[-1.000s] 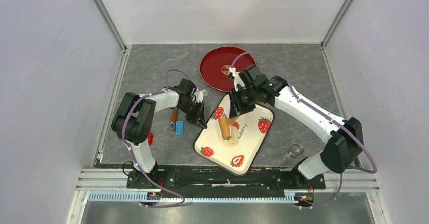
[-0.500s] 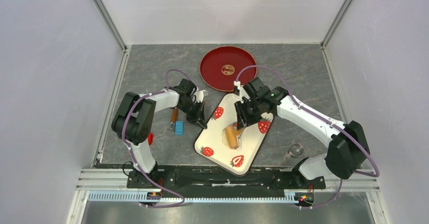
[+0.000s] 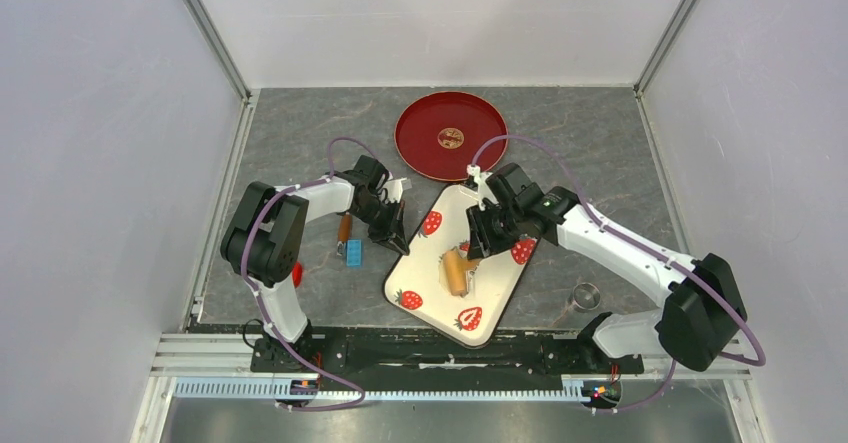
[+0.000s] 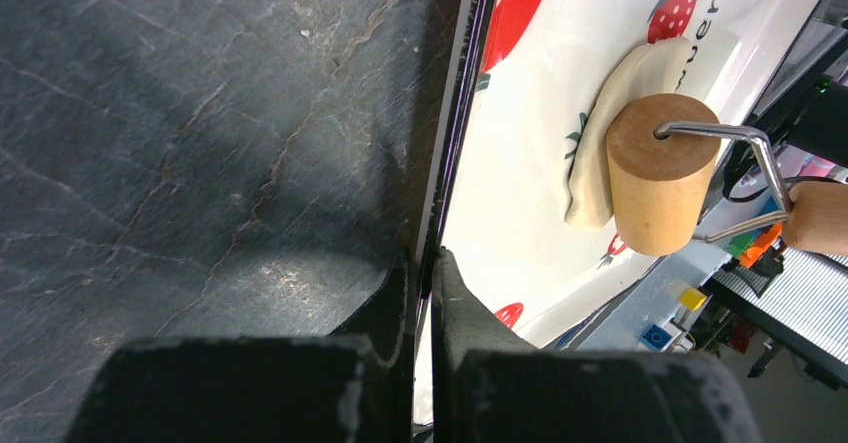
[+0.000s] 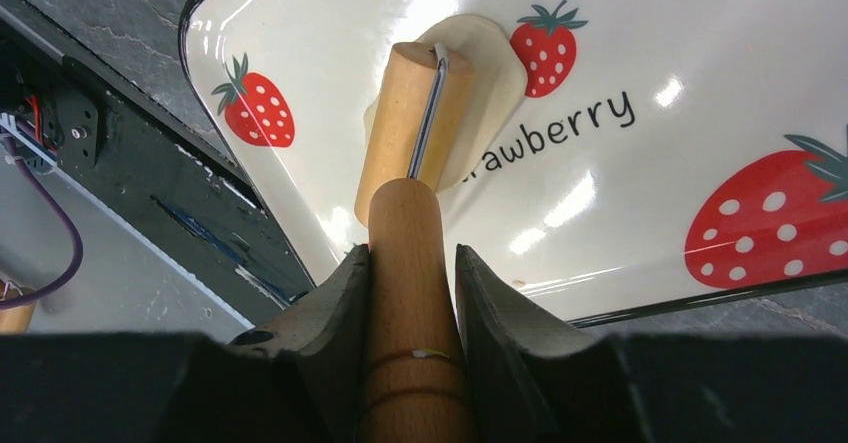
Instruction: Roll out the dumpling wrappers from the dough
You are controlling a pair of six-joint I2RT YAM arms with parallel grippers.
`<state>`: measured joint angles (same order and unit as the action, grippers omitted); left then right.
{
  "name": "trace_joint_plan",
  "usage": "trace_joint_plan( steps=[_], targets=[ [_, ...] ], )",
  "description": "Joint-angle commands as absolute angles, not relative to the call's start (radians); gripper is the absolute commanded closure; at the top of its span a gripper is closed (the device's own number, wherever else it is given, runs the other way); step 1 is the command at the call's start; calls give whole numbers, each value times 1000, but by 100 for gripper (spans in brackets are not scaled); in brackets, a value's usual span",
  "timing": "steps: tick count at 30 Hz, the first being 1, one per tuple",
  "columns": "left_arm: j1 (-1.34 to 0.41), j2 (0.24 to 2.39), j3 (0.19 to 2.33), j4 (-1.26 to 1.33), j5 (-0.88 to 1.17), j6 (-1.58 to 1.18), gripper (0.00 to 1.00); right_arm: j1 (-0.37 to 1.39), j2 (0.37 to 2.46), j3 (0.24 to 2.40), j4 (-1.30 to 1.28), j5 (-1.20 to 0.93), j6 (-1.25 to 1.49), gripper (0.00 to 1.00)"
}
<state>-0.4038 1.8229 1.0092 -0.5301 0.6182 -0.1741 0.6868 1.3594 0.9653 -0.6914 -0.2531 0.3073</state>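
Observation:
The dough point(image 5: 495, 73) lies as a flattened pale oval on the strawberry tray point(image 3: 415, 298). The wooden roller point(image 5: 400, 133) rests on top of the dough and covers part of it. My right gripper point(image 5: 410, 253) is shut on the roller's handle. From the left wrist view the dough point(image 4: 600, 133) shows beneath the roller's drum point(image 4: 655, 183). My left gripper point(image 4: 425, 263) is shut on the tray's left rim point(image 4: 455, 163). From above, the left gripper point(image 3: 397, 235) is at the tray's left edge and the right gripper point(image 3: 478, 245) is over its middle. No dumpling wrappers are in view.
A red plate point(image 3: 450, 135) with a gold emblem sits behind the tray. A small metal ring cutter point(image 3: 586, 295) stands right of the tray. A blue block point(image 3: 354, 252) and a brown-handled tool point(image 3: 344, 231) lie left of it.
My right gripper has drawn the roller toward the near edge, onto the dough, mostly in the first half second. The left gripper still holds the tray rim in the same place.

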Motion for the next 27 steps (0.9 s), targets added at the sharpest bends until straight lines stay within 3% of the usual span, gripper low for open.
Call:
trace_joint_plan(
  steps=[1, 9, 14, 27],
  targets=[
    [-412, 1871, 989, -582, 456, -109, 98, 732, 1495, 789, -837, 26, 236, 100],
    [-411, 1870, 992, -586, 453, -106, 98, 752, 1529, 696, -799, 2, 241, 100],
    [-411, 1870, 992, -586, 451, -106, 98, 755, 1537, 750, -802, -35, 232, 100],
    [-411, 1877, 999, -592, 443, -103, 98, 754, 1535, 1363, -798, -345, 222, 100]
  ],
)
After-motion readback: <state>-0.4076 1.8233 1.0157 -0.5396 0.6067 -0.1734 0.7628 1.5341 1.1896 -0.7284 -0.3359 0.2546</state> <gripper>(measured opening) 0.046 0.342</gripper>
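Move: The right hand already holds the roller by its handle, with the roller resting on the dough, whose middle is about 3 cm back, 4 cm left and 8 cm below. The printed strawberry at the tray's near end is about 14 cm back and 2 cm left; the right-side strawberry is some 10 cm right and 1 cm ahead. From the left hand, at the tray's rim, the dough is roughly 12 cm right and 4 cm back. The right hand rolls the roller about 5 cm left across the dough, then lifts it some 4 cm. ##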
